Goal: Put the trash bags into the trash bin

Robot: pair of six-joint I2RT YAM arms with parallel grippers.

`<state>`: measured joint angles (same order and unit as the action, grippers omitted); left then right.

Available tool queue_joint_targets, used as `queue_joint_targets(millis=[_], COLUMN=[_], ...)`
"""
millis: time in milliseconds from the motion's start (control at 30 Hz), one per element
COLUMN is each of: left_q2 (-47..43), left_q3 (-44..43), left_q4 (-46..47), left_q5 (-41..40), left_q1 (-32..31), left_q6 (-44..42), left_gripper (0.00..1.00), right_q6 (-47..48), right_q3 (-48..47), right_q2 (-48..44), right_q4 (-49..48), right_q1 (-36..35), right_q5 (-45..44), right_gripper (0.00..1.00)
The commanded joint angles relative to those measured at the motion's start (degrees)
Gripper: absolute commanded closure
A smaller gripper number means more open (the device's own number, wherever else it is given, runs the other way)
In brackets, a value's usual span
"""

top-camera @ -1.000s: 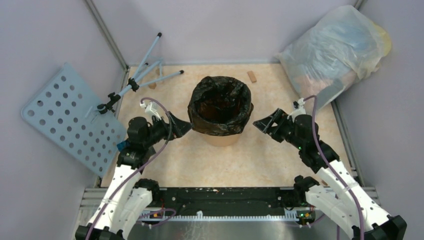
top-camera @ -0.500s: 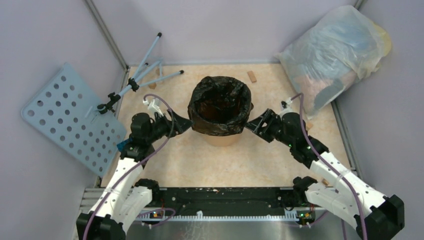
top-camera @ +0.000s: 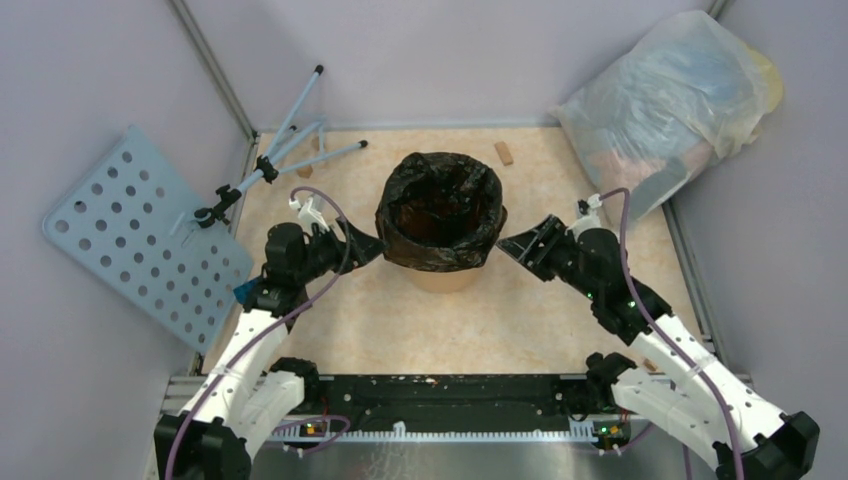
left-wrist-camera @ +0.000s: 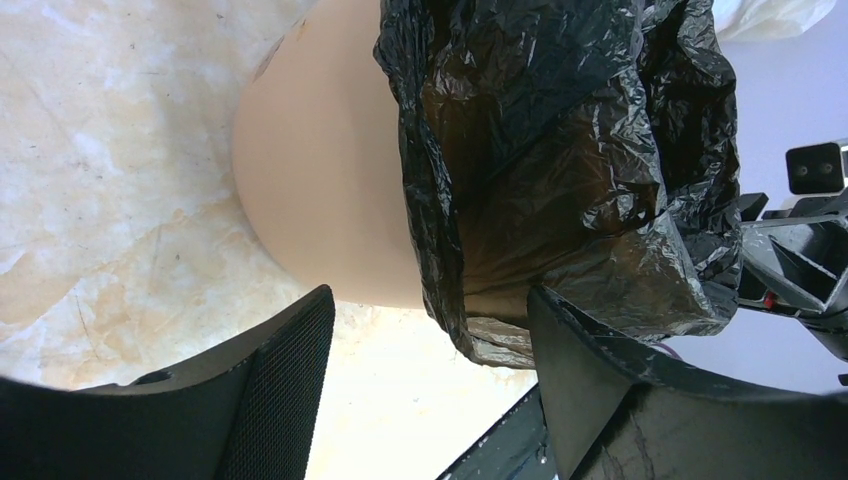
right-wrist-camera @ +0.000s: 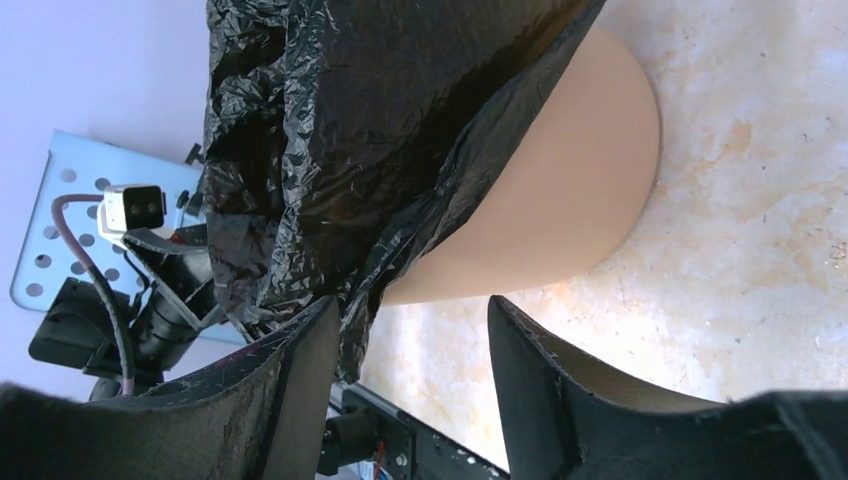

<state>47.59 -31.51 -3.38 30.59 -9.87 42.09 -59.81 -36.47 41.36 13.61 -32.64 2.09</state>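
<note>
The orange trash bin [top-camera: 445, 278] stands mid-table, lined by the crinkled black trash bag [top-camera: 440, 205], whose edge is folded down over the rim. My left gripper [top-camera: 375, 248] is at the bin's left side, open. In the left wrist view the bag [left-wrist-camera: 560, 150] hangs over the bin wall [left-wrist-camera: 320, 190], its lower hem just inside the left gripper [left-wrist-camera: 428, 300], by one finger. My right gripper [top-camera: 508, 245] is at the bin's right side, also open. In the right wrist view the bag [right-wrist-camera: 370, 110] hem hangs into the right gripper [right-wrist-camera: 412, 305] gap below the bin wall [right-wrist-camera: 540, 200].
A big translucent stuffed bag [top-camera: 670, 100] fills the back right corner. A light-blue perforated plate [top-camera: 130, 235] leans at the left, with a light-blue tripod [top-camera: 290, 150] behind it. A small wooden block [top-camera: 503, 153] lies behind the bin. Enclosure walls close in at the back, left and right.
Both grippers have stayed at the bin's sides, by the bag's hanging edge. Their jaws have narrowed but still stand apart.
</note>
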Motion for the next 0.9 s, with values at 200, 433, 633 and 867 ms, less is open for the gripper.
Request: queue_joint_targets(millis=[200,433,633,867], left_q2=[0.38,0.51,0.96,1.03], left_q3=[-2.26,-2.42,-2.23,-2.28], left_q4=[2.94,2.94,2.94,2.72], left_q5=[0.18,0.09,0.51,0.09], left_q1=[0.02,0.04,0.11,0.11], left_q6=[-0.14,-0.45,-0.82,-1.71], left_gripper=[0.25,0.25,0.25,0.25], right_q6=[0.27,0.31,-0.02,-0.14], right_q3=[-2.55,-2.2,-1.57,1.35], right_q2=[4.86,6.12,7.38,7.29], right_q4=[-6.75,-9.4,-10.35,-9.54], right_q1=[-0.73,-0.84,-0.84,-0.84], right_q5=[5.0,5.91,5.14,2.24], right_gripper=[0.46,0.48,0.59,0.7])
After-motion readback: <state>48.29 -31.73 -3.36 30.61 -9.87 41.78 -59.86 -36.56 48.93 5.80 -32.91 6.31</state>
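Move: The black trash bag's rim, at its near right side, lies about 4 cm left of the right fingertips, 1 cm ahead and roughly level with them. The trash bin under it has its middle some 16 cm left and 8 cm ahead, 12 cm down; a clear stuffed bag leans 25 cm ahead and 32 cm right. From the left hand, that rim spot is about 25 cm right, straight across, at about its height. The black bag's right rim is approached by the right hand, which slides left about 2.5 cm, dipping a centimetre and coming back up, while turning some 5 degrees counter-clockwise. It then creeps forward about 1 cm as its half-open fingers close to roughly a third around the hanging edge, without shutting. The left hand holds its place at the rim's left side, fingers still mostly open. ##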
